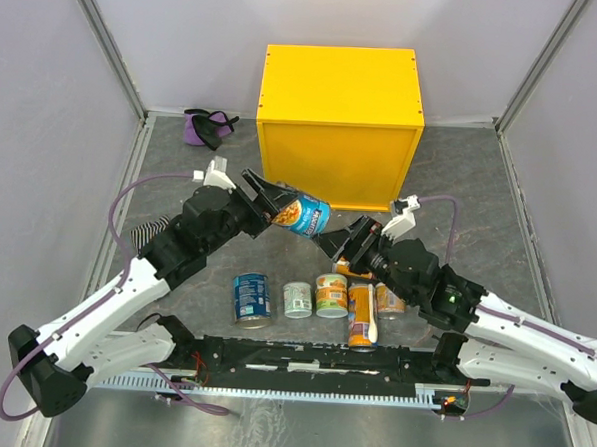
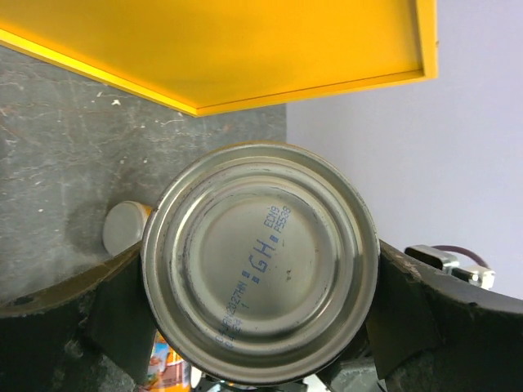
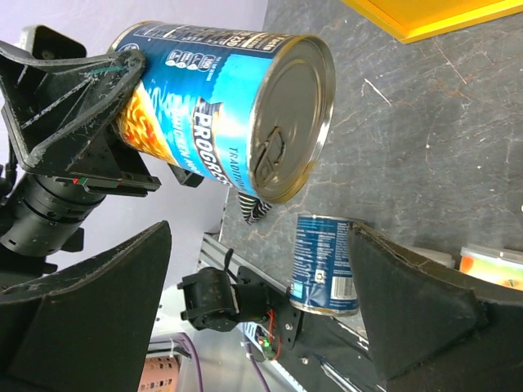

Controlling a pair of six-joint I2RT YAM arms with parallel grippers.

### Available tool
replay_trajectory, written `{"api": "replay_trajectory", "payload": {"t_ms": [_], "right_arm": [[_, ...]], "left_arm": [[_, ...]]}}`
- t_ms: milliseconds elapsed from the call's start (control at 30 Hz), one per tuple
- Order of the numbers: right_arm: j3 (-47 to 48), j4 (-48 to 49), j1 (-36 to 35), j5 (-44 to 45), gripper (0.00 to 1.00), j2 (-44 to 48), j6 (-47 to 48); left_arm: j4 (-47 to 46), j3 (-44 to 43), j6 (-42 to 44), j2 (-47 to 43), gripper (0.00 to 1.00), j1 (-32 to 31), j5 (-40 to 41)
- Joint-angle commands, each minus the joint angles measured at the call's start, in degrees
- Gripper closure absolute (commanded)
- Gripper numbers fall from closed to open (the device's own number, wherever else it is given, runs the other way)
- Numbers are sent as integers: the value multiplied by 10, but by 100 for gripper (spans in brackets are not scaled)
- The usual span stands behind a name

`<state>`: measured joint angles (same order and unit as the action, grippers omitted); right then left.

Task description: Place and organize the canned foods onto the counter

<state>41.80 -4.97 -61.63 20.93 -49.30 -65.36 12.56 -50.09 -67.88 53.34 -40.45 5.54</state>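
A blue-labelled can [image 1: 303, 217] hangs on its side in the air in front of the yellow counter [image 1: 340, 106], and my left gripper [image 1: 281, 210] is shut on it. The left wrist view is filled by that can's silver end [image 2: 260, 265], with a finger [image 2: 417, 314] at each side. My right gripper [image 1: 340, 239] stands open just right of the can, apart from it. From the right wrist, the held can [image 3: 221, 106] lies above and beyond the open fingers [image 3: 409, 302]. Several cans stand near the front: a blue one [image 1: 252, 298], a pale-green one [image 1: 296, 300], a short orange one [image 1: 331, 294] and a tall orange one [image 1: 362, 313].
A purple cloth bundle [image 1: 208, 126] lies at the back left beside the counter. A striped cloth [image 1: 148, 231] sits under the left arm. Grey walls close in both sides, and a black rail [image 1: 311, 359] runs along the front edge.
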Motion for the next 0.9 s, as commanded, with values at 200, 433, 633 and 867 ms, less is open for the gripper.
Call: {"api": "replay_trajectory", "payload": {"t_ms": [200,433,633,867], "right_arm": [[-8,87,7,-1,4,10,-27],[-1,151,8,-11,4,-20,-46],[6,178,11,-4,4,-28,-52],[-16,229,13,18,4,-25,-76]], "left_arm": [[-194,-11,-124,-49,97,21,-57],[-245,1,-167,-47,97,22,-66],[-279,14,-200,-53,97,23,-65],[-330,45,-238,-67,97,23,-53]]}}
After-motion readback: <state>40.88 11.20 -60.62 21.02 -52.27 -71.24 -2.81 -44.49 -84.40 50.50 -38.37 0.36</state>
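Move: The blue soup can, held by its bottom end in the left fingers, has its middle about 6 cm ahead, 6 cm to the left and 3 cm above the open right hand. Some 17 cm below that hand, the lying orange can is 2 cm ahead and 7 cm right, and the standing orange can 6 cm back, level sideways. From the left hand, the blue soup can's middle lies about 4 cm right, 1 cm ahead and 2 cm below. The blue soup can is carried about 5 cm straight up in the left hand's unchanged grip, while that wrist rolls some 20 degrees, left side down, tipping the free lid end upward. The right hand rises about as far, edging forward and left towards the lid and rolling about 15 degrees the other way, its fingers staying wide open. ##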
